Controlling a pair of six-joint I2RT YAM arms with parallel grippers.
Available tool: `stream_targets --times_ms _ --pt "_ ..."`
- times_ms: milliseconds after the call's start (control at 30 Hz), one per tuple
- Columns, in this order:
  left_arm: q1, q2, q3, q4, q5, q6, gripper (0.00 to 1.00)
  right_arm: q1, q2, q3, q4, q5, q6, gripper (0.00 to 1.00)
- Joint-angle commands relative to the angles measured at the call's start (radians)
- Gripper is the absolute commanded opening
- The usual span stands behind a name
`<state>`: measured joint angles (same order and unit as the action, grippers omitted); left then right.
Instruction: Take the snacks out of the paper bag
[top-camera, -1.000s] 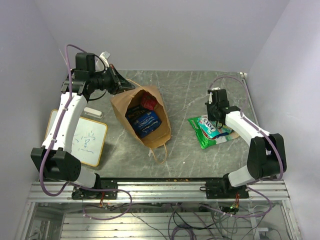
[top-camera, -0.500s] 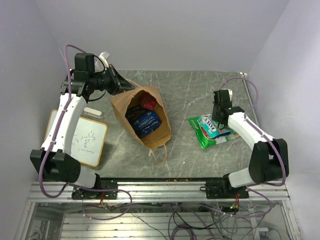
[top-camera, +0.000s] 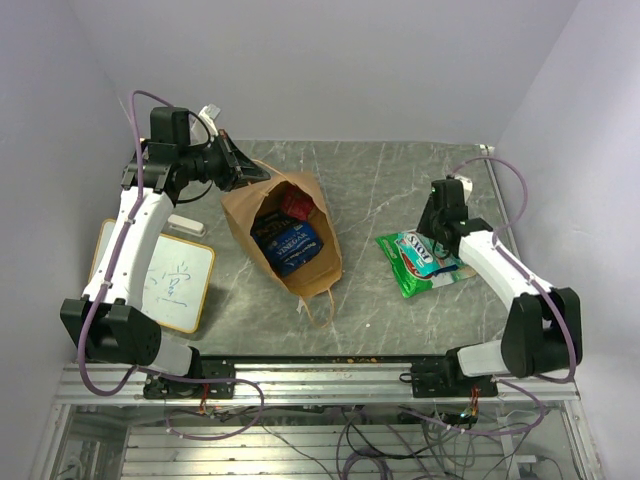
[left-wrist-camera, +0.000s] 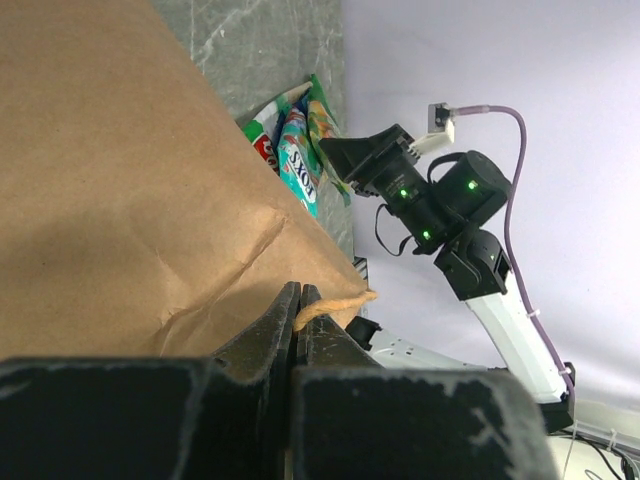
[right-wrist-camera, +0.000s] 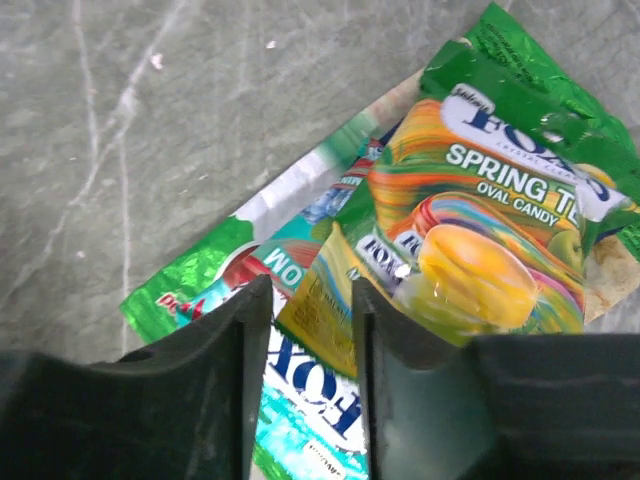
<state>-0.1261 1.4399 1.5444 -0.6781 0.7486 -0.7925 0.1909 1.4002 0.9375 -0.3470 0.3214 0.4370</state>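
The brown paper bag (top-camera: 310, 265) lies on its side on the grey table, its mouth facing the near right. Inside it I see a blue packet (top-camera: 290, 243) and a small red one (top-camera: 296, 206). My left gripper (top-camera: 250, 172) is shut on the bag's twisted string handle (left-wrist-camera: 335, 303) at the far rim, against the paper (left-wrist-camera: 130, 200). My right gripper (top-camera: 436, 228) is open and empty, just above three packets lying on the table: a yellow-green one (right-wrist-camera: 500, 230) on top of a green-white one (right-wrist-camera: 300, 380) and a teal one. The gripper mostly hides the yellow-green one in the top view (top-camera: 422, 260).
A small whiteboard (top-camera: 178, 285) with writing lies at the left, with a white eraser (top-camera: 187, 224) beyond it. The bag's other string handle (top-camera: 320, 305) lies toward the near edge. Walls stand close on the left, right and back.
My right arm has drawn up a little from the packets. The left gripper and the bag have not moved.
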Motion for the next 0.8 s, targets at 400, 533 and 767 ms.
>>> stream_targets --times_ms 400,533,767 --pt "-0.012 -0.005 0.015 0.024 0.021 0.01 0.07 0.009 -0.193 0.042 0.391 -0.506 -0.429 0.66" --pt "-0.013 -0.004 0.01 0.027 0.021 0.006 0.07 0.037 -0.222 0.056 0.464 -0.801 -0.547 0.67" --pt "-0.014 -0.012 -0.003 0.036 0.02 -0.001 0.07 0.366 -0.245 0.052 0.414 -1.133 -0.986 0.68"
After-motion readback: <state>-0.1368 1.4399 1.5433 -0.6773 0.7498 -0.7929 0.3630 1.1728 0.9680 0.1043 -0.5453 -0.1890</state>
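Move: The blue vinegar packet inside the paper bag lies about 35 cm to the right hand's left, some 3 cm back and 6 cm below; the red packet is about 11 cm farther out than it and 2 cm to its right. Near this hand, the yellow candy bag's middle is 2 cm ahead, 5 cm right and 4 cm below, and the teal candy bag 4 cm back, 3 cm left and 7 cm below. From the left hand, the blue packet is about 2 cm back, 5 cm right and 27 cm below. Already partly open around the yellow candy bag's corner, the right fingers open to about two thirds and come clear of it. The hand rises first, slightly forward, then sweeps left towards the paper bag, ending some 19 cm higher and 19 cm left as the wrist tips up about 40 degrees and swings counter-clockwise about 70. The left hand keeps its closed hold on the bag's handle. ##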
